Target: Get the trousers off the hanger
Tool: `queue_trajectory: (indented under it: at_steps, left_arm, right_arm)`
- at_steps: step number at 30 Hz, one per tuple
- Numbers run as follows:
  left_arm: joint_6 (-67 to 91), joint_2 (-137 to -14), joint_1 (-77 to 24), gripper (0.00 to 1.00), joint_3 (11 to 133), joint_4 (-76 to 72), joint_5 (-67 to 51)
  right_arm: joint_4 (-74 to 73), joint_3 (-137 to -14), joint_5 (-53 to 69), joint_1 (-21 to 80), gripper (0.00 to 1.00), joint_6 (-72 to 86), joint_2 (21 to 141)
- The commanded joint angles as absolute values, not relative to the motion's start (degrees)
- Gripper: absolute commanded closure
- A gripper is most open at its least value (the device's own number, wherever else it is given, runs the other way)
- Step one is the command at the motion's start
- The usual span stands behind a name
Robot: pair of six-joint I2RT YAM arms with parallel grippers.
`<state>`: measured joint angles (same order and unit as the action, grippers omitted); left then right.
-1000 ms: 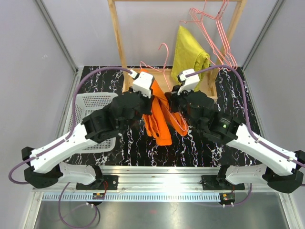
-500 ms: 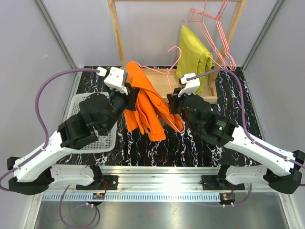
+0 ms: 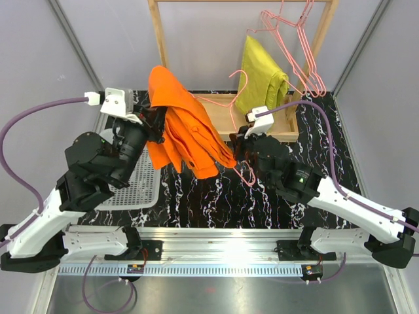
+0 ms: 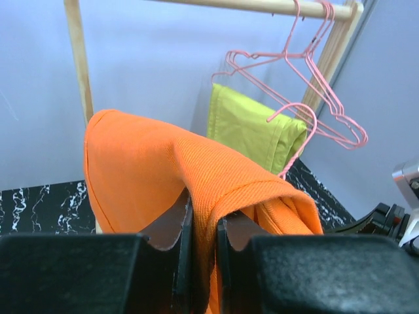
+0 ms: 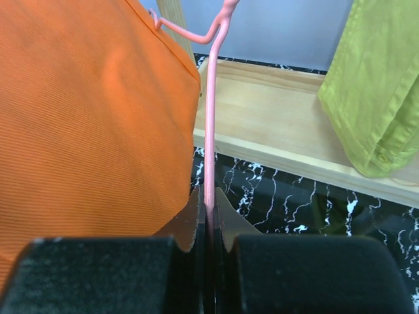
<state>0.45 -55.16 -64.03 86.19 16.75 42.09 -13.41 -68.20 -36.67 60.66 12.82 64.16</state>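
The orange trousers (image 3: 183,127) hang bunched in the air above the table's left half. My left gripper (image 3: 154,124) is shut on a fold of the trousers (image 4: 150,157), and in the left wrist view the cloth is pinched between that gripper's (image 4: 203,222) fingers. The pink wire hanger (image 3: 233,111) stands upright just right of the cloth. My right gripper (image 3: 239,145) is shut on it, and in the right wrist view the hanger (image 5: 209,131) rises from between that gripper's (image 5: 209,212) jaws. The hanger's upper arm meets the edge of the trousers (image 5: 85,118); its lower corner shows below them, by my right gripper.
A white basket (image 3: 131,140) lies under my left arm. A wooden rack (image 3: 162,52) stands at the back, its base plank (image 5: 281,131) near my right gripper. On the rack hang yellow-green trousers (image 3: 262,75) and several pink hangers (image 3: 301,39).
My left arm has swung up and to the left, lifting the orange trousers away from the hanger. The right gripper and the hanger have stayed almost in place.
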Motion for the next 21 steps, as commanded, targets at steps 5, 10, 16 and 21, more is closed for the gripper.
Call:
queue_trajectory:
  at_steps: [5,10,16,21]
  left_arm:
    - [-0.27,-50.45,-63.98,1.0,93.24,2.46,42.63]
    - [-0.44,-52.03,-63.99,1.0,98.52,6.67,43.68]
    - [-8.16,-55.1,-63.99,1.0,102.05,12.83,54.3]
    - [-11.07,-54.58,-63.98,1.0,96.69,15.9,61.86]
  right_arm:
    - [-14.23,-69.87,-41.92,59.68,1.0,9.49,66.35]
    - [-13.71,-70.14,-42.01,59.5,1.0,10.37,66.27]
    - [-16.08,-73.47,-42.89,59.24,1.0,8.44,65.22]
    - [-18.81,-77.6,-42.89,59.24,1.0,6.95,62.84]
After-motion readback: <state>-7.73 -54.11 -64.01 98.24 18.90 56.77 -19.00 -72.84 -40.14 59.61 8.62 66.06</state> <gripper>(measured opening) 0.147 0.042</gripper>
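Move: Below and to the left of the left hand, which already grips the orange trousers, stands the white basket: about 19 cm left, 8 cm ahead and 48 cm down. The pink hanger lies some 18 cm right of that hand, 5 cm ahead and 14 cm lower. From the right hand, pinching the hanger, the orange trousers hang about 12 cm left, 2 cm ahead and 5 cm up; the green trousers are some 22 cm ahead, 5 cm right, 8 cm lower. Drawing the orange trousers away from the hanger, the left hand keeps its grip and carries them about 10 cm left, rising some 7 cm before sinking a little and turning roughly 15 degrees counter-clockwise. The right hand keeps the pink wire pinched, dips about 2.5 cm and comes back up, easing slightly to the right. ##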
